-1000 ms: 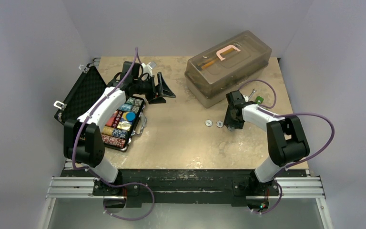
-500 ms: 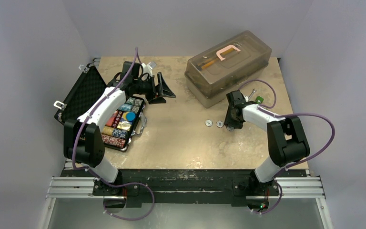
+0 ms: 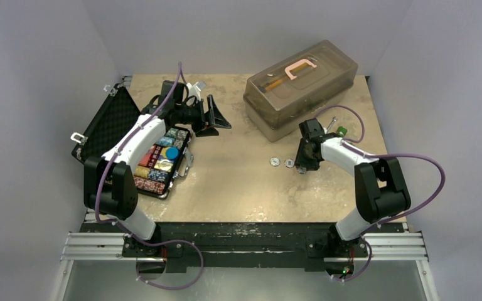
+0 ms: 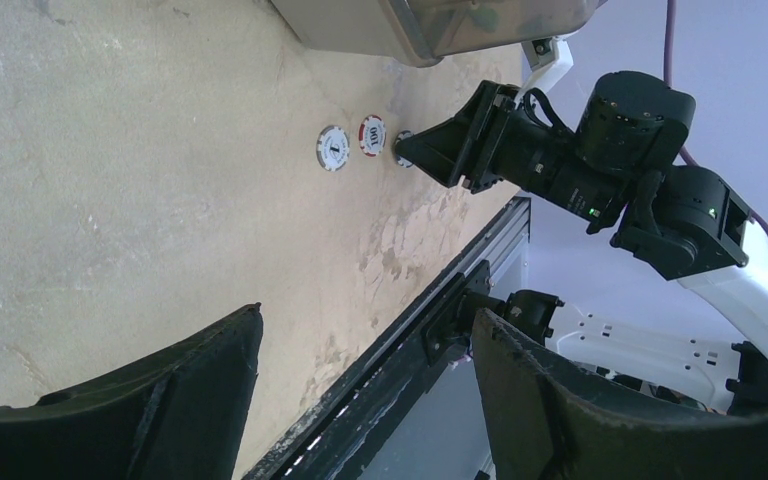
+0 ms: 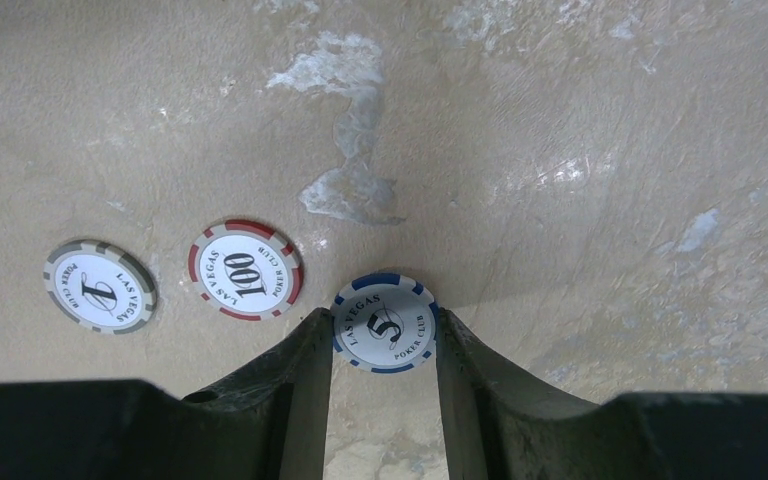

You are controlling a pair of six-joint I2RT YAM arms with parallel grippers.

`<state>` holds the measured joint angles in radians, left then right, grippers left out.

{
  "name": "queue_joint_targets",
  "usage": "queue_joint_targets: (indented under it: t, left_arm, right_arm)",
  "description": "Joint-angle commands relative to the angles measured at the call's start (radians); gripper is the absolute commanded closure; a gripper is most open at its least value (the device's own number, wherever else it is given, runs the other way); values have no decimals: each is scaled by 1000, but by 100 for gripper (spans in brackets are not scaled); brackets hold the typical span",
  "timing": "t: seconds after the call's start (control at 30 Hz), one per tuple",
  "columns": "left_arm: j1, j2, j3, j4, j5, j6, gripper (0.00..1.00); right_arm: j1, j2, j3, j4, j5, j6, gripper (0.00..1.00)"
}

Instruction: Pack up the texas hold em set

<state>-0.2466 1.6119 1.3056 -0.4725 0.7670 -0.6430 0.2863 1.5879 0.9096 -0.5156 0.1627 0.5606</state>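
The black poker case (image 3: 139,186) lies open at the left, its foam-lined lid (image 3: 110,122) tilted back and rows of coloured chips inside. Three loose chips lie on the table right of centre. The grey "1" chip (image 5: 100,286) and the red "100" chip (image 5: 245,270) lie side by side. The blue "5" chip (image 5: 385,325) lies flat on the table, and my right gripper (image 5: 385,325) is shut on its edges, low over the table (image 3: 302,166). My left gripper (image 3: 216,122) hovers open and empty beyond the case's far end (image 4: 365,325).
A translucent grey tub (image 3: 301,88) with a pink handle (image 3: 299,68) on its lid stands at the back right. A green-handled tool (image 3: 340,131) lies just behind the right arm. The table's near edge has a black rail (image 4: 430,330).
The right arm's elbow has shifted slightly to the right while its gripper stays down at the chips. The left arm has not moved.
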Motion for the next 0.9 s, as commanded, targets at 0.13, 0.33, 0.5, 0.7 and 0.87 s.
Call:
queue_joint_targets:
  t: [0.13,0.33,0.5,0.7,0.87]
  left_arm:
    - [-2,-17,30,32,22,-1,26]
    - [-20,-12,14,47,12,-11,27]
    - [-74,-25,-30,86,-35,-31,28]
    - [-186,-50,-106,186,-127,-55,27]
    - [-266,-123,-206,321,-238,-51,27]
  right_arm:
    - [2,-45,28,10,-69,43,75]
    - [2,-72,8,48,-125,97,75]
    - [2,-100,-21,96,-158,144,76]
    - [2,-113,-46,139,-224,188,76]
    - [2,-118,-68,192,-280,261,76]
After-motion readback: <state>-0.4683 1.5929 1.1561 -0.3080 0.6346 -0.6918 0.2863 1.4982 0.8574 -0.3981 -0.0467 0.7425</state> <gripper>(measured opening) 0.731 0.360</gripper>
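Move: Pinched in the right fingers, just off the table, is the blue-edged 5 chip. It is meant for the open left gripper, which is some 30 cm to the right hand's left, about 4 cm farther out and 18 cm higher. From the right hand, the red 100 chip lies on the table about 5 cm left and 2 cm ahead, the grey 1 chip about 10 cm left and 2 cm ahead. From the left hand, the held 5 chip is about 30 cm right, 4 cm back and 18 cm below. Keeping its pinch on the 5 chip, the right hand carries it about 5 cm left and some 2.5 cm up, above the 100 chip's spot, while rolling about 15 degrees so the fingertips swing towards the left hand. After a short wait the left hand, fingers still open, comes to meet it, right, back and down, by about 8 cm in all. ##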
